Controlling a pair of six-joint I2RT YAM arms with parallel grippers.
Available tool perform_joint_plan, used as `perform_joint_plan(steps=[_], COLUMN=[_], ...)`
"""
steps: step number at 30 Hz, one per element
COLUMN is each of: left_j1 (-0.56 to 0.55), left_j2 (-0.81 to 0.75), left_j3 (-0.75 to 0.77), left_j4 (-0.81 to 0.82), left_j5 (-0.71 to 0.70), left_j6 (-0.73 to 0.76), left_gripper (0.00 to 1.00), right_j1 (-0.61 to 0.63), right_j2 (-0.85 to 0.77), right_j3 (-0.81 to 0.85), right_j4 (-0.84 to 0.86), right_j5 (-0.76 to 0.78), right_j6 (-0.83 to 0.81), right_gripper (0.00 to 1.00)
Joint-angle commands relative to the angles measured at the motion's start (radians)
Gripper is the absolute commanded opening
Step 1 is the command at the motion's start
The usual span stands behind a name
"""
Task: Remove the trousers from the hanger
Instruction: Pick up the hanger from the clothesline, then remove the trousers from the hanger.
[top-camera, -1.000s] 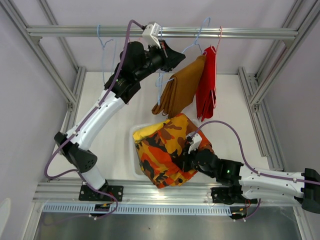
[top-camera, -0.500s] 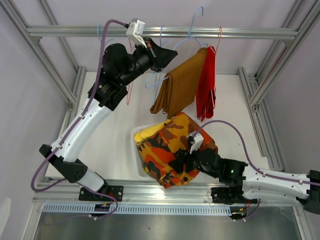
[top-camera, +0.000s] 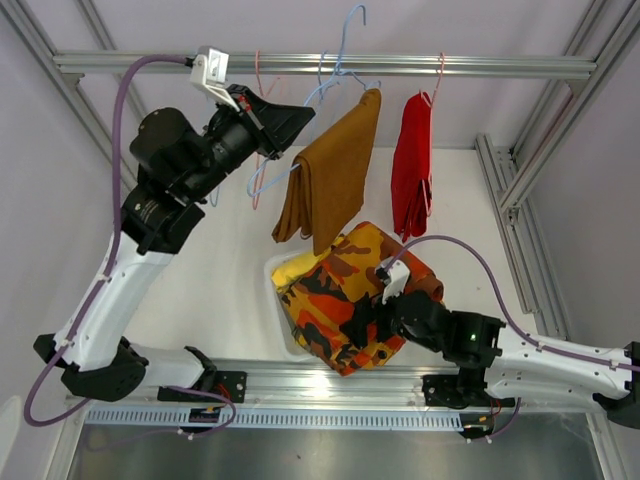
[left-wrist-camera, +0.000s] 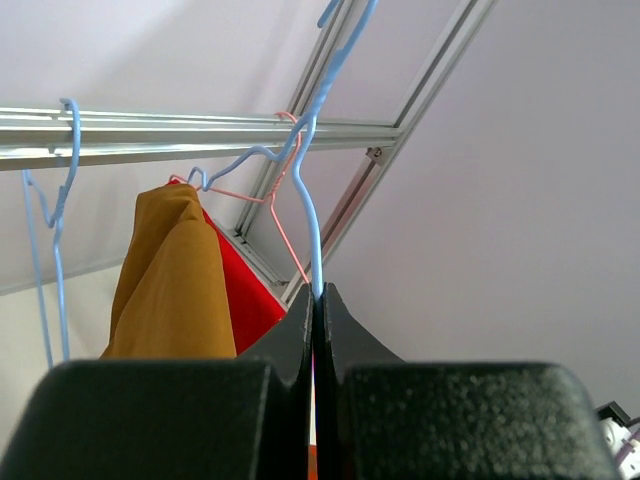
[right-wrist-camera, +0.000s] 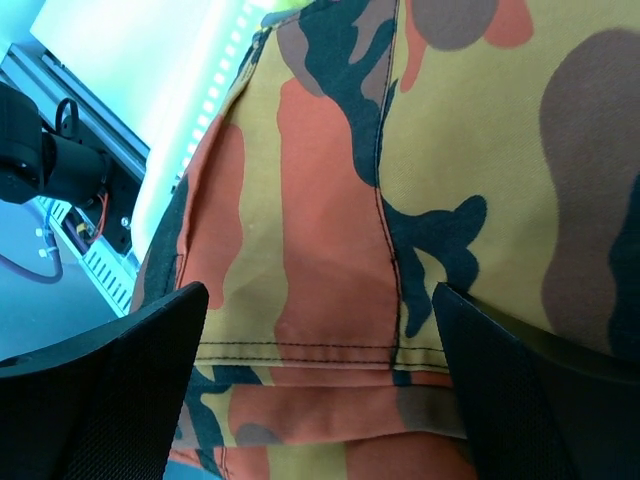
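My left gripper (top-camera: 292, 118) is shut on the wire of a blue hanger (left-wrist-camera: 305, 200), high near the rail (top-camera: 480, 66). Brown trousers (top-camera: 325, 170) hang over that hanger, tilted; its hook (top-camera: 347, 40) rises past the rail. Red trousers (top-camera: 412, 175) hang from a pink hanger on the rail to the right. Orange-red camouflage trousers (right-wrist-camera: 330, 250) lie on top of the pile in the white basket (top-camera: 274, 325), with yellow trousers (top-camera: 288, 268) showing beneath. My right gripper (right-wrist-camera: 320, 330) stands open just over the orange-red cloth, with a finger on each side.
An empty blue hanger (left-wrist-camera: 50, 230) and a pink hanger (top-camera: 258, 130) hang left of the brown trousers. Aluminium frame posts (top-camera: 545, 140) flank the white table (top-camera: 220, 270). The right arm's purple cable (top-camera: 470, 265) loops over the basket's right side.
My left arm has swung left and up, carrying the blue hanger and brown trousers away from the red ones. My right gripper has opened and let go of the orange-red trousers on the pile.
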Motion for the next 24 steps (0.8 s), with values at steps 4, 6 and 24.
perform_joint_plan(steps=[4,6,24], left_j1=[-0.034,-0.048,-0.477], left_j2=[-0.116,-0.130,-0.309], left_j3=[0.027,0.026,-0.316], left_j4=[0.139,0.120,0.290], left_j5=[-0.052,-0.062,-0.850], left_j6=[0.046,0.052,0.337], left_gripper=[0.01,0.00,0.01], right_j1=[-0.005,-0.007,0.013], right_j2=[-0.025,-0.025,0.252], right_j3=[0.148,0.202,0.565], right_j4=[-0.057,-0.054,-0.156], right_j5=[0.001,-0.006,0.314], right_j6=[-0.084,-0.101,-0.261], right_gripper=[1.00,0.99,0.99])
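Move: The left gripper still pinches the blue hanger; the brown trousers on it hang about 7 cm ahead, 6 to its right and some 15 below. The red trousers hang roughly 10 cm ahead and 20 right of that gripper, about 15 lower. From the open right gripper the brown trousers are about 18 cm ahead, 5 left and 22 above; the orange camouflage trousers lie 4 cm ahead, level sideways, about 5 below. Lift the wide-open right gripper about 15 cm away from the orange camouflage pile, reaching some 6 cm forward in the later part towards the hanging brown trousers and tipping the fingers up, then ease down slightly. Meanwhile keep the hanger pinched shut, draw the left gripper back about 6 cm and a little left, then lower it and turn counter-clockwise. ##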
